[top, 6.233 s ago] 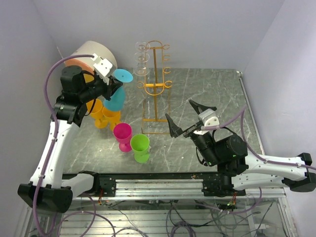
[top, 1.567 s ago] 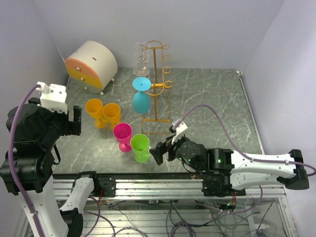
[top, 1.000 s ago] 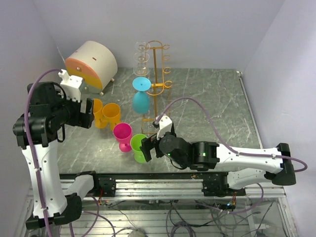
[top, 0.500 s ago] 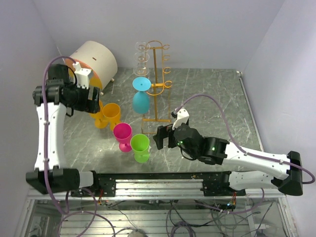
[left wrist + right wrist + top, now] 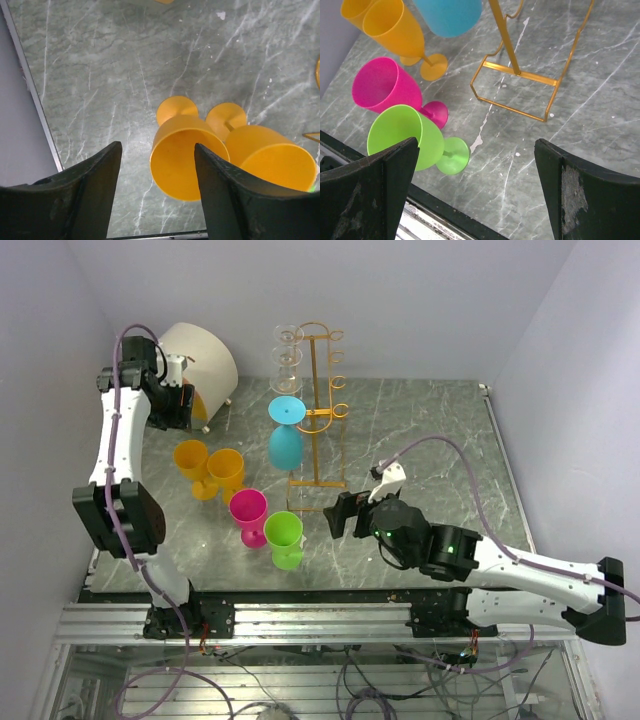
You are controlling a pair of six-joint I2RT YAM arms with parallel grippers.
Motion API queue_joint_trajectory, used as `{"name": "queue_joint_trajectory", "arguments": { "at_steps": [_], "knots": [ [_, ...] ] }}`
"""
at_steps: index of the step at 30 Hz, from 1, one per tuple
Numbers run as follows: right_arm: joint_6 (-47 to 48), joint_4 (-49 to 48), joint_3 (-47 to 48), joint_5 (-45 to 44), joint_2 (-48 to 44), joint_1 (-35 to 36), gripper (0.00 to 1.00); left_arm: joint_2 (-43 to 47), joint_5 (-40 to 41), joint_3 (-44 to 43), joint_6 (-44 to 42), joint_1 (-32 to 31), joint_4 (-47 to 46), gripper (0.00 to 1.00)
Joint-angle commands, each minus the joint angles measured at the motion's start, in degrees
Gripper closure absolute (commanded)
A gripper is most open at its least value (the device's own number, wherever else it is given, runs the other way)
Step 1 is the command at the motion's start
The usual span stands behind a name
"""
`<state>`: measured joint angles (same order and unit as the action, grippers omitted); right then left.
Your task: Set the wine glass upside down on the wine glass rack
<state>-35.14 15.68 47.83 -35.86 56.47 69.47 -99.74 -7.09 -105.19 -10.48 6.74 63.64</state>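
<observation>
The orange-gold wire wine glass rack (image 5: 318, 405) stands at the back centre. A blue wine glass (image 5: 285, 440) hangs upside down on its left side, below some clear glasses (image 5: 288, 352). Two orange glasses (image 5: 193, 460) (image 5: 227, 470), a pink one (image 5: 248, 512) and a green one (image 5: 284, 537) stand upright on the table. My left gripper (image 5: 178, 405) is high at the back left, open and empty. Its wrist view looks down on the orange glasses (image 5: 182, 160) (image 5: 270, 156). My right gripper (image 5: 342, 516) is open and empty, to the right of the green glass (image 5: 402, 136).
A cream drum with an orange face (image 5: 205, 352) sits at the back left, just behind my left gripper. The rack's rectangular base (image 5: 520, 76) lies ahead of my right gripper, with the pink glass (image 5: 382, 82) to its left. Walls close in on both sides.
My left arm has swung down and back towards the drum, and its jaws have narrowed a little. My right gripper has drawn back to the right, away from the green glass.
</observation>
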Motion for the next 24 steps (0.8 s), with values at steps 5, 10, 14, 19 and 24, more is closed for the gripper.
{"name": "queue_joint_trajectory", "arguments": {
  "at_steps": [5,10,14,19,24],
  "knots": [
    [2.92,-1.99,-0.90,-3.52,-5.44,-0.25,0.00,-0.69,1.33,2.10,0.13,-0.22,-2.70,0.38],
    [6.38,-2.24,0.23,-2.80,-5.26,-0.39,0.00,1.93,1.86,6.90,-0.69,-0.38,-3.88,0.36],
    [7.21,-3.08,-0.83,-0.58,-5.55,-0.42,0.00,1.37,4.31,8.86,-0.73,-0.66,-5.28,0.38],
    [6.05,-3.11,-2.43,0.05,-7.79,-0.54,0.00,0.12,7.17,9.36,-0.15,-1.16,-6.54,0.43],
    [5.09,-0.67,-2.68,-1.70,-11.07,-0.54,0.00,-0.21,7.61,10.48,0.06,-1.40,-7.22,0.56]
  ]
}}
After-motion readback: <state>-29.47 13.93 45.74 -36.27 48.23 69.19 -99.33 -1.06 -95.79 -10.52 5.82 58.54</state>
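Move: The left-hand orange wine glass stands upright about 3 cm back from the open left hand and 3 cm to its right, its middle some 15 cm below. The second orange glass is about 5 cm back and 10 cm right of the left hand, the pink one roughly 17 cm back and 16 cm right, both at a similar height. From the right hand the aimed-at orange glass lies about 18 cm ahead, 36 cm to the left and 15 cm lower. Over the left rim of the nearer orange glass the left hand sinks about 4.5 cm, edging forward at first, then drawing back some 2 cm and slightly left. Its fingers narrow from about three quarters open to half, one outside the wall, the other over the mouth, not yet shut on the glass. The right hand, wide open and empty, rises about 3 cm and eases 2 cm right. ##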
